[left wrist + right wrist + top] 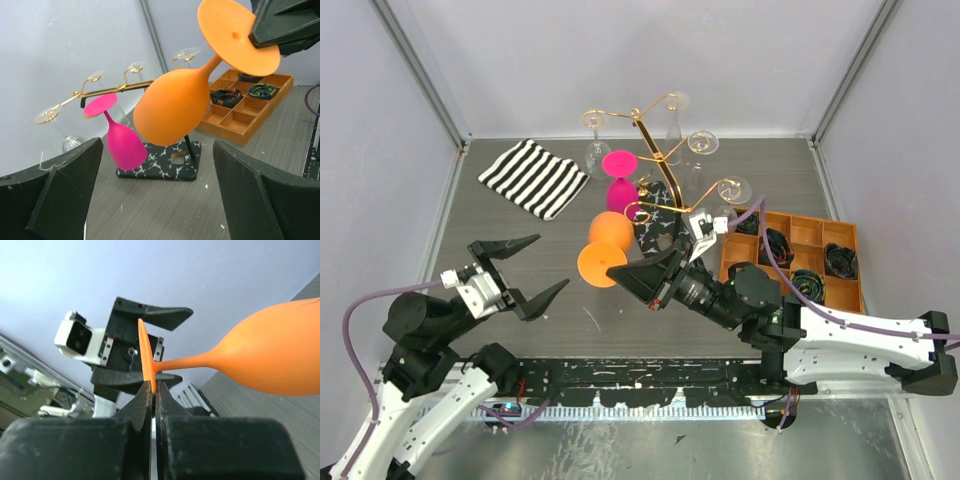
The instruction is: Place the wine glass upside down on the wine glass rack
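An orange wine glass (610, 235) hangs in the air upside down and tilted, just left of the rack's base. My right gripper (622, 271) is shut on the rim of its flat foot (146, 352), and its bowl (275, 362) points away. The wine glass rack (648, 135) is a gold wire stand on a black marbled base (165, 162). From its arms a pink glass (619, 180) and several clear glasses hang upside down. My left gripper (553, 261) is wide open, holds nothing, and sits to the left of the orange glass (172, 112).
A black-and-white striped cloth (532, 177) lies at the back left. An orange compartment tray (790, 217) holding coiled cables stands to the right of the rack. Grey walls close in the table at the back and both sides.
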Controlling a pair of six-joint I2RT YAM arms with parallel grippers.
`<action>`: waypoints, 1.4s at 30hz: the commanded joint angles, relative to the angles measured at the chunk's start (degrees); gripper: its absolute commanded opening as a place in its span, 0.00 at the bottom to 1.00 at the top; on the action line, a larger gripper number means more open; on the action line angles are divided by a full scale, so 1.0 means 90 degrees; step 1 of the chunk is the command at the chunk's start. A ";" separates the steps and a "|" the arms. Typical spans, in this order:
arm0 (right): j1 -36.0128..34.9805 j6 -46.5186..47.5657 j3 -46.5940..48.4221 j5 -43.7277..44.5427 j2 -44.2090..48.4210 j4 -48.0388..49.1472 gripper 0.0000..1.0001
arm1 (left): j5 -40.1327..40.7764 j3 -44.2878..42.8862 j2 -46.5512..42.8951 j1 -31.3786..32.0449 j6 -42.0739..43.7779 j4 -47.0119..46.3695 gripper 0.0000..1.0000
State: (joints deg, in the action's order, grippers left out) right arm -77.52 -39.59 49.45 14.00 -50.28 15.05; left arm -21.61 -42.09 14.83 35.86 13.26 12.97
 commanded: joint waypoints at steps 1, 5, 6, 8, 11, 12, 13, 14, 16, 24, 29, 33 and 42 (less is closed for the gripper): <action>-0.0013 -0.0724 0.0106 0.0786 -0.0115 0.1505 0.01 | -0.0242 0.0098 0.0168 0.0020 -0.0215 -0.1167 0.98; -0.0020 -0.0974 0.0071 0.1306 -0.0300 0.2415 0.01 | -0.0162 0.0046 0.0430 0.0020 -0.0337 -0.1658 0.98; -0.0018 -0.1010 0.0123 0.1411 -0.0361 0.2525 0.01 | -0.0130 0.0024 0.0494 0.0015 -0.0347 -0.1741 0.98; -0.0020 -0.1092 0.0250 0.1618 -0.0524 0.2634 0.01 | -0.0064 -0.0001 0.0627 0.0020 -0.0345 -0.1909 0.98; -0.0019 -0.1320 0.0332 0.1819 -0.0727 0.2939 0.01 | -0.0014 -0.0019 0.0789 0.0021 -0.0268 -0.2153 0.98; -0.0019 -0.1375 0.0335 0.1851 -0.0776 0.3034 0.01 | 0.0004 -0.0033 0.0850 0.0020 -0.0204 -0.2200 0.98; -0.0020 -0.1431 0.0343 0.1866 -0.0809 0.3098 0.01 | 0.0057 -0.0068 0.0923 0.0020 -0.0140 -0.2239 0.98; -0.0018 -0.1533 0.0352 0.1917 -0.0819 0.3091 0.01 | 0.0076 -0.0105 0.0990 0.0020 -0.0077 -0.2271 0.98; -0.0020 -0.1757 0.0357 0.1962 -0.0830 0.3092 0.01 | 0.0111 -0.0187 0.1126 0.0020 0.0011 -0.2391 0.99; -0.0020 -0.2525 0.0510 0.1934 -0.0957 0.2984 0.01 | -0.0370 -0.0520 0.1759 0.0020 0.0055 -0.2828 0.92; -0.0020 -0.3026 0.0666 0.1983 -0.1053 0.2696 0.01 | -0.0593 -0.0700 0.2132 0.0022 0.0050 -0.3110 0.83; -0.0016 -0.3198 0.0672 0.1904 -0.1120 0.2792 0.00 | -0.0718 -0.0821 0.2417 0.0027 0.0034 -0.3371 0.78; -0.0020 -0.3383 0.0698 0.1738 -0.1249 0.2958 0.01 | -0.1025 -0.0945 0.2890 0.0063 -0.0176 -0.3747 0.66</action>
State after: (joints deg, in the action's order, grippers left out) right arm -77.52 -67.88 52.93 30.28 -61.28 37.80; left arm -29.15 -48.80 39.86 35.92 12.51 -16.93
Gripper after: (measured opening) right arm 0.046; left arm 0.680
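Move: Ahead and to the right of the open left gripper, the orange glass, held at its foot by the right hand, has its bowl about 5 cm farther out, 11 cm to the right and 2 cm higher. Beyond it, the hanging pink glass is some 18 cm ahead, 16 cm right and 3 cm below the left hand; the rack's rail is roughly level, 22 cm ahead and 23 cm right. From the right hand, the left gripper lies about 11 cm left, 4 cm forward and 7 cm lower. Rising about 8 cm while going right and somewhat less forward, the open left gripper reaches for the orange glass and begins closing late, to roughly two thirds open, its fingers coming to either side of the stem and upper bowl. The right hand, still pinching the foot, lifts it up and forward and rolls some 40 degrees, swinging the bowl towards the left hand. ##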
